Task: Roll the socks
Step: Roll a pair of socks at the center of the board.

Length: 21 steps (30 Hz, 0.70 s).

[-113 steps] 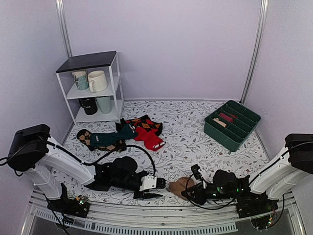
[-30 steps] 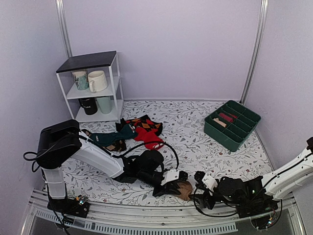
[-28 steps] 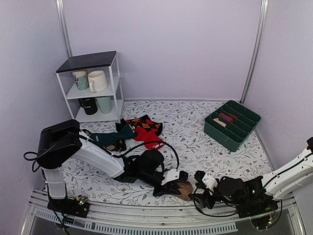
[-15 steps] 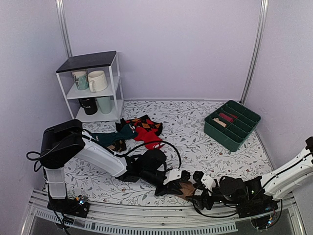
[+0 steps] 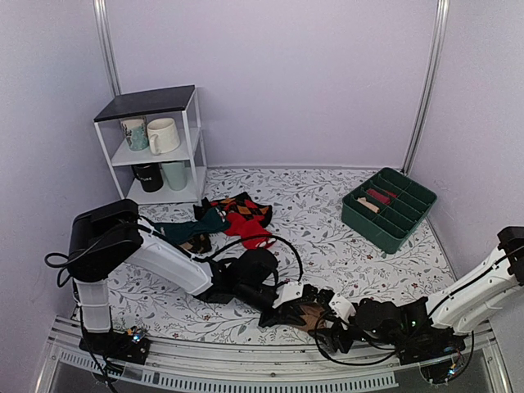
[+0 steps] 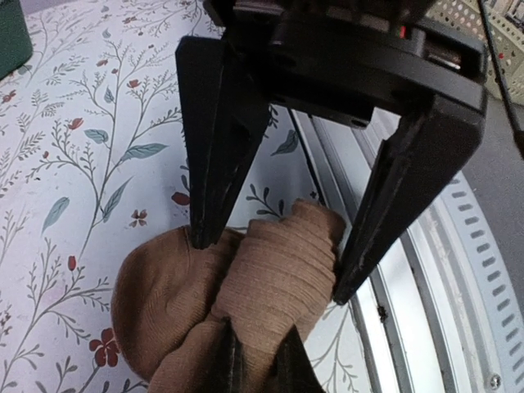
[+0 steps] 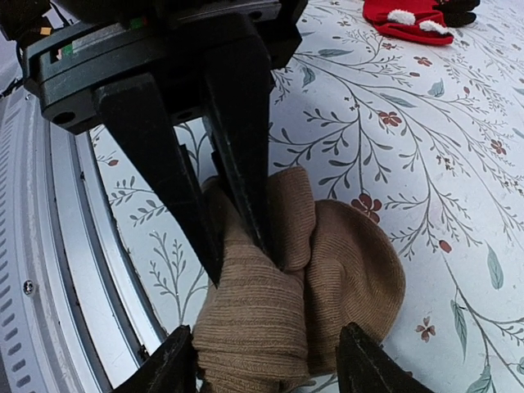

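The tan-brown socks (image 5: 306, 312) lie bunched at the table's near edge, partly rolled into a ribbed tube (image 6: 286, 262) beside a rounded heap (image 7: 352, 262). My left gripper (image 5: 301, 300) reaches in from the left. In its wrist view the left gripper (image 6: 259, 368) is shut, pinching sock fabric at the tube's end. My right gripper (image 5: 326, 315) comes from the right. In the right wrist view the right gripper (image 7: 266, 364) is open and straddles the bundle, one fingertip (image 7: 173, 360) against the tube, the other over the heap. The two grippers face each other closely.
A metal rail (image 5: 246, 360) runs just in front of the socks. A red sock (image 5: 250, 232) and dark teal and argyle socks (image 5: 184, 233) lie mid-table on the left. A green divided tray (image 5: 389, 209) sits far right, and a white shelf with mugs (image 5: 155, 147) far left.
My right gripper has slid left from beside the socks and now stands around them. My left gripper has shifted slightly right with the fabric pinched.
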Available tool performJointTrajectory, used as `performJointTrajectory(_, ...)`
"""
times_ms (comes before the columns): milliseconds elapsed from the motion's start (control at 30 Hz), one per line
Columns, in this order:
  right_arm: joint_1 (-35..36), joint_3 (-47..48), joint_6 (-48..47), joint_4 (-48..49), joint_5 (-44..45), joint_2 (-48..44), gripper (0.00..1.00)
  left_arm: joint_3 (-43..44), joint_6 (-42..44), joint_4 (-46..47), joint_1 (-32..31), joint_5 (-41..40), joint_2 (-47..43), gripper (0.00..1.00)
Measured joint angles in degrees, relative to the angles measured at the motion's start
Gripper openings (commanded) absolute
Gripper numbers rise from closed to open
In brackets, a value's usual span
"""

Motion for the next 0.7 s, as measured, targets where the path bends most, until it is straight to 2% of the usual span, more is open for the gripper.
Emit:
performJointTrajectory(100, 0.0, 0.0, 0.3, 0.1, -0.2, 0.0, 0.49, 0.0, 0.1, 0.0, 0.0, 0.1, 0.0, 0.00)
performJointTrajectory(333, -0.7, -0.2, 2.7, 2.4, -1.8, 1.6, 0.16, 0.1, 0.2, 0.0, 0.3, 0.7, 0.2, 0.01)
performJointTrajectory(367, -1.1, -0.6, 3.0, 3.5, -2.6, 1.9, 0.15, 0.2, 0.0, -0.1, 0.3, 0.6, 0.2, 0.05)
performJointTrajectory(400, -1.6, -1.2, 3.3, 4.5, -3.4, 2.1, 0.14, 0.2, -0.2, -0.1, 0.3, 0.3, 0.2, 0.25)
performJointTrajectory(433, -2.2, -1.9, 4.2, 6.0, -4.3, 2.3, 0.13, 0.1, -0.3, 0.0, 0.3, 0.1, 0.1, 0.38)
performJointTrajectory(567, -4.6, -4.1, 8.4, 10.1, -7.9, 2.5, 0.12, -2.6, 0.0, 2.2, -1.0, -4.8, -2.2, 0.40)
performJointTrajectory(700, -7.1, -5.2, 12.1, 12.8, -11.6, 3.2, 0.11, -10.3, 1.6, 4.5, -3.1, -11.9, -9.4, 0.40)
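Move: At the near edge of the table, the brown socks being rolled have their middle about 2 cm left of the right hand, 1 cm ahead and 1 cm lower, between open fingers that straddle their right end. From the left hand, still pinching the left end, that middle lies 2 cm right, 1 cm ahead and 1 cm lower. From the right hand, the red sock is some 28 cm ahead and 19 cm left; the green box about 36 cm ahead and 20 cm right. Closing in place, the right fingers pinch the right end of the brown roll, then the wrist rolls some 15 degrees about the fingers, top side going forward towards the flat flap, with hardly any travel. Once that grip is on, the left fingers open, let go of the left end and back away about 3 cm left, rising a little. ##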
